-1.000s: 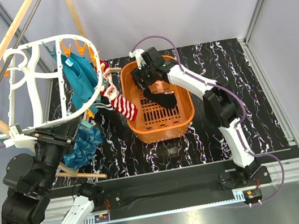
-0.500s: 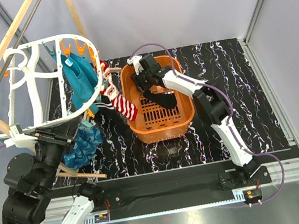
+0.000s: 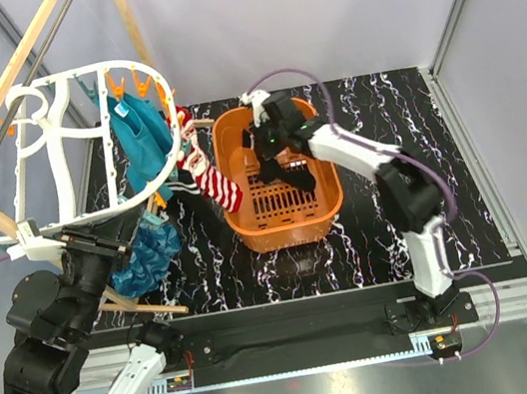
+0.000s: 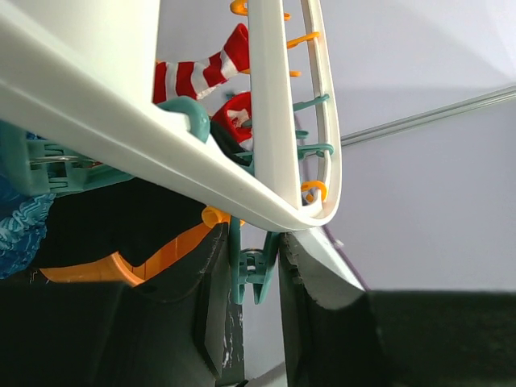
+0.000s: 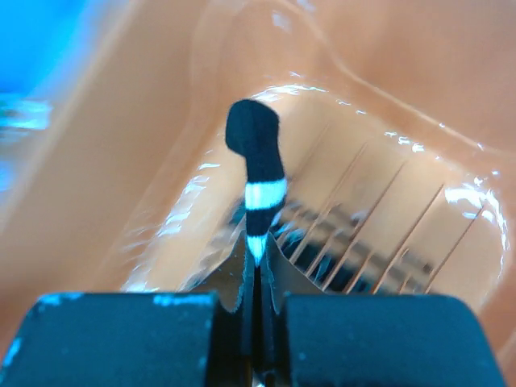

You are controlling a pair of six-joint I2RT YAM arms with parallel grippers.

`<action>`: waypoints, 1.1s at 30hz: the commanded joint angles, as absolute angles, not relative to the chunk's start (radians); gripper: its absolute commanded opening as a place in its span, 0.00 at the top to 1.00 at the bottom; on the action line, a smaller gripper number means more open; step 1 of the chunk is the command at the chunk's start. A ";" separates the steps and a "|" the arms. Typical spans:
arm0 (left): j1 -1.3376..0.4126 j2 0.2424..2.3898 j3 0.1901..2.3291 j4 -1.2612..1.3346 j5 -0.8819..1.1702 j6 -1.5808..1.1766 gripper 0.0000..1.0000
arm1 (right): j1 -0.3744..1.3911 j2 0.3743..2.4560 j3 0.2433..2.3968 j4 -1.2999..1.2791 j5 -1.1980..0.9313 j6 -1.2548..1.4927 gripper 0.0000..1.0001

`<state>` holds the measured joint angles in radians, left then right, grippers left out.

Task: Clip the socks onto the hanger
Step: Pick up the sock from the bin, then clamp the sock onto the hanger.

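Note:
The white oval hanger (image 3: 52,141) hangs at the left from a wooden pole, its rim (image 4: 270,121) running across the left wrist view. A red-and-white striped sock (image 3: 216,185) hangs clipped at its right side, also seen as a striped sock (image 4: 197,76). My left gripper (image 3: 142,220) is under the hanger's near end, its jaws (image 4: 256,266) shut on a teal peg (image 4: 250,274). My right gripper (image 3: 272,155) reaches into the orange basket (image 3: 329,196). It is shut (image 5: 256,262) on the tip of a black sock with white stripes (image 5: 260,173), which lies dark in the basket (image 3: 288,171).
Teal-blue cloths (image 3: 140,126) hang from the hanger, and another blue cloth (image 3: 147,257) droops by my left arm. Orange pegs (image 3: 128,81) line the hanger's far rim. The wooden pole frame (image 3: 10,72) slants across the upper left. Grey walls enclose the black marbled table (image 3: 410,162).
My right gripper has closed on the black sock in the basket, and its arm has shifted a little to the right. The left arm and hanger have not moved.

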<state>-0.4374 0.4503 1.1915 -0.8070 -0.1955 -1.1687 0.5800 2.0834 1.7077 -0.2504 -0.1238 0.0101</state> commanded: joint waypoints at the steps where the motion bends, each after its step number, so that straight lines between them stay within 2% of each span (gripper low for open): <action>1: -0.437 0.436 1.204 -0.902 -0.212 -1.209 1.00 | 0.577 1.733 1.594 -0.274 -0.276 0.158 1.00; 3: -0.437 0.434 1.206 -0.900 -0.209 -1.206 1.00 | 0.592 1.646 1.553 -0.351 -0.433 0.225 1.00; 8: -0.437 0.422 1.193 -0.882 -0.209 -1.204 1.00 | 0.734 1.415 1.468 -0.526 -0.631 0.268 1.00; 13: -0.437 0.408 1.178 -0.862 -0.202 -1.193 1.00 | 0.891 1.295 1.332 -0.347 -0.785 0.542 1.00; 17: -0.437 0.396 1.166 -0.825 -0.187 -1.187 1.00 | 0.960 1.304 1.278 -0.056 -0.842 0.750 1.00; 25: -0.436 0.385 1.160 -0.801 -0.156 -1.180 1.00 | 1.026 1.465 1.365 0.086 -0.868 0.929 1.00; 33: -0.436 0.387 1.169 -0.785 -0.138 -1.169 1.00 | 1.086 1.537 1.408 0.241 -0.861 0.911 1.00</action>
<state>-0.4374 0.3935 1.1698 -0.7910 -0.1772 -1.1637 1.0805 1.5341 1.3586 0.1024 -0.8341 0.8856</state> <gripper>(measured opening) 0.295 0.020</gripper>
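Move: The right gripper already pinches the striped cuff of the black sock over the bin, whose middle is about 4 cm back, 4 cm to the right and 6 cm below. The clip for the sock is in the left gripper's pads, roughly 31 cm back, 22 cm left and 27 cm above the right gripper. The hanging red-striped sock is some 7 cm back, 12 cm left and 5 cm up; the teal cloth about 5 cm back, 20 cm left, 15 cm up. Whip the right gripper, shut on the black sock's cuff, up and back out of the bin, rising some 22 cm while drawing back about 40 cm, then ease it left towards the clip. Swing the wrist as it travels until the fingers point left and nearly level. Keep the left gripper pinching the clip at the hanger's rim. ##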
